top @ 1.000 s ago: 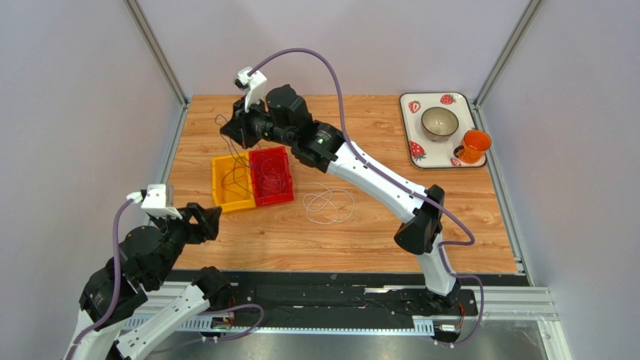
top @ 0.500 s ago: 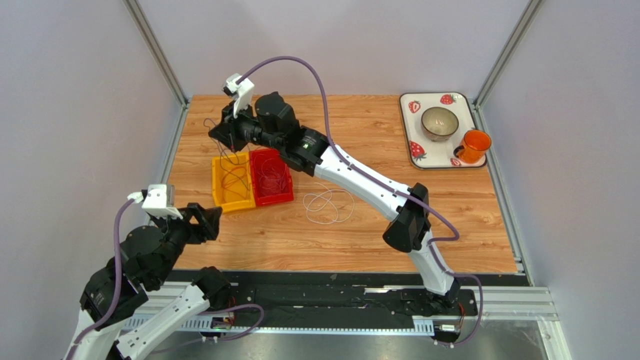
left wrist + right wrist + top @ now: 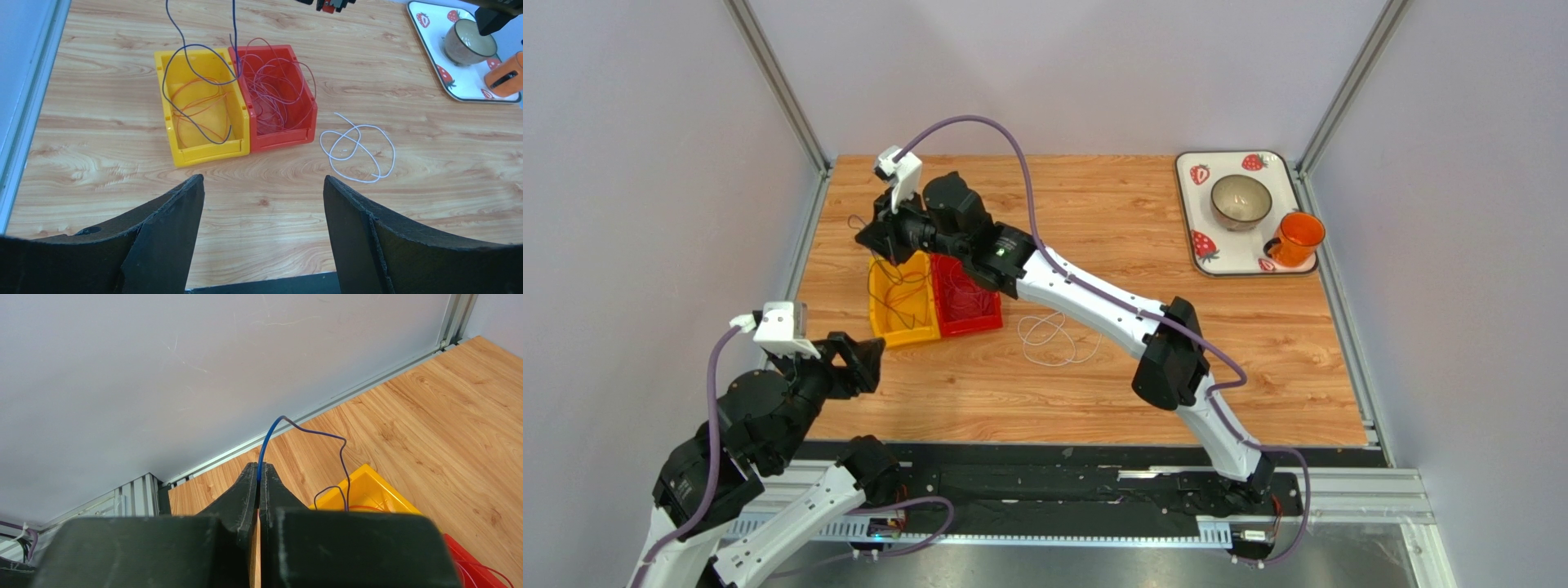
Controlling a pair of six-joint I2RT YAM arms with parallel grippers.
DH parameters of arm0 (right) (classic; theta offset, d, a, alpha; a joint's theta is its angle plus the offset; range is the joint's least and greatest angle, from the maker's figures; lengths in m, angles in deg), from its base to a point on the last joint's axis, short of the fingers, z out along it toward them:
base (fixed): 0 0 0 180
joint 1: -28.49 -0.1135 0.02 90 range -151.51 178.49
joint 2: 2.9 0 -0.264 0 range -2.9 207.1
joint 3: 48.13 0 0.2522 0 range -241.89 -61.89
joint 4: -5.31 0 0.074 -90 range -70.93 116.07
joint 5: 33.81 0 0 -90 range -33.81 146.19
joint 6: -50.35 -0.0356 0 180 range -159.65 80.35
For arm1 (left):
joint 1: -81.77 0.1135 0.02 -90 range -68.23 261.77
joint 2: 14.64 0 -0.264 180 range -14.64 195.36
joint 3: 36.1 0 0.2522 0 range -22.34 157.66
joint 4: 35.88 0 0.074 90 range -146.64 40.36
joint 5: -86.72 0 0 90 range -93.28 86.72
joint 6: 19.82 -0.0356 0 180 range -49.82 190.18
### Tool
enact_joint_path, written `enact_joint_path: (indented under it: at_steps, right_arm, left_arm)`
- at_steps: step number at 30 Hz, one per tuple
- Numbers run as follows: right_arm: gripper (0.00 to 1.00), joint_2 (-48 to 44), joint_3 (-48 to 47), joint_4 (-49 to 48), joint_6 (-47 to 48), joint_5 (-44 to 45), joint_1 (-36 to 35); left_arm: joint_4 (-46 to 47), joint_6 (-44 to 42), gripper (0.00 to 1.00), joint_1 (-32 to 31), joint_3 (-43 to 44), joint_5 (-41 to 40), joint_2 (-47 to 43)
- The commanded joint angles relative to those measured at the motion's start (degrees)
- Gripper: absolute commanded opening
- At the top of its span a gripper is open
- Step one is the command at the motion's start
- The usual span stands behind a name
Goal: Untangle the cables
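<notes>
A thin dark blue cable (image 3: 270,432) is pinched in my right gripper (image 3: 259,468), which is shut on it above the yellow bin (image 3: 901,304). The cable hangs down (image 3: 233,24) and loops into that bin, over orange cables (image 3: 196,101). The red bin (image 3: 279,98) beside it holds a tangle of pale purple and red cables (image 3: 276,79). A white cable (image 3: 359,150) lies coiled on the wood to the right of the bins. My left gripper (image 3: 261,180) stands open and empty, above the table in front of the bins.
A strawberry-print tray (image 3: 1192,208) at the back right carries a bowl (image 3: 1241,200) and an orange cup (image 3: 1296,237). Grey walls and metal rails (image 3: 808,233) close the table's left, back and right sides.
My right arm has swung left and slightly nearer with the blue cable, from behind the yellow bin to over its back left corner. The left arm has not moved.
</notes>
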Motion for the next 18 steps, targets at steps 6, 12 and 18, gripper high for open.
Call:
enact_joint_path:
  at_steps: [6,12,18]
  right_arm:
    - [0.00,-0.24,4.07,-5.17,-1.38,1.10,-0.19]
    - [0.00,-0.95,8.81,-5.79,-3.05,-0.22,-0.10]
    - [0.00,-3.32,16.37,-8.15,-4.28,0.83,0.51]
  left_arm:
    - [1.51,-0.62,0.79,0.01,-0.41,0.11,-0.06]
    - [1.60,-0.71,0.79,0.01,-0.41,0.37,0.20]
    - [1.68,-0.80,0.79,0.27,-0.50,0.73,0.38]
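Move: The right hand holds the blue cable high over the yellow box, whose middle lies some 27 cm below, about 4 cm farther out and roughly level with the hand sideways; orange cable is already in that box. The red box adjoins it, some 11 cm to the hand's right and 5 cm ahead, equally low. The white cable lies about 30 cm to the right and 5 cm back. From the idle left hand the yellow box is about 19 cm ahead and 24 cm down. The right hand sinks almost straight down towards the yellow box by about 9 cm, slowly at first and then faster, with hardly any sideways or forward travel. Its shut fingers keep their pinch on the blue cable, pointing mostly to the robot's left, while the wrist tips the fingertips down by some 10 degrees, so that the hanging cable is lowered onto the orange cable's side of the two boxes. ##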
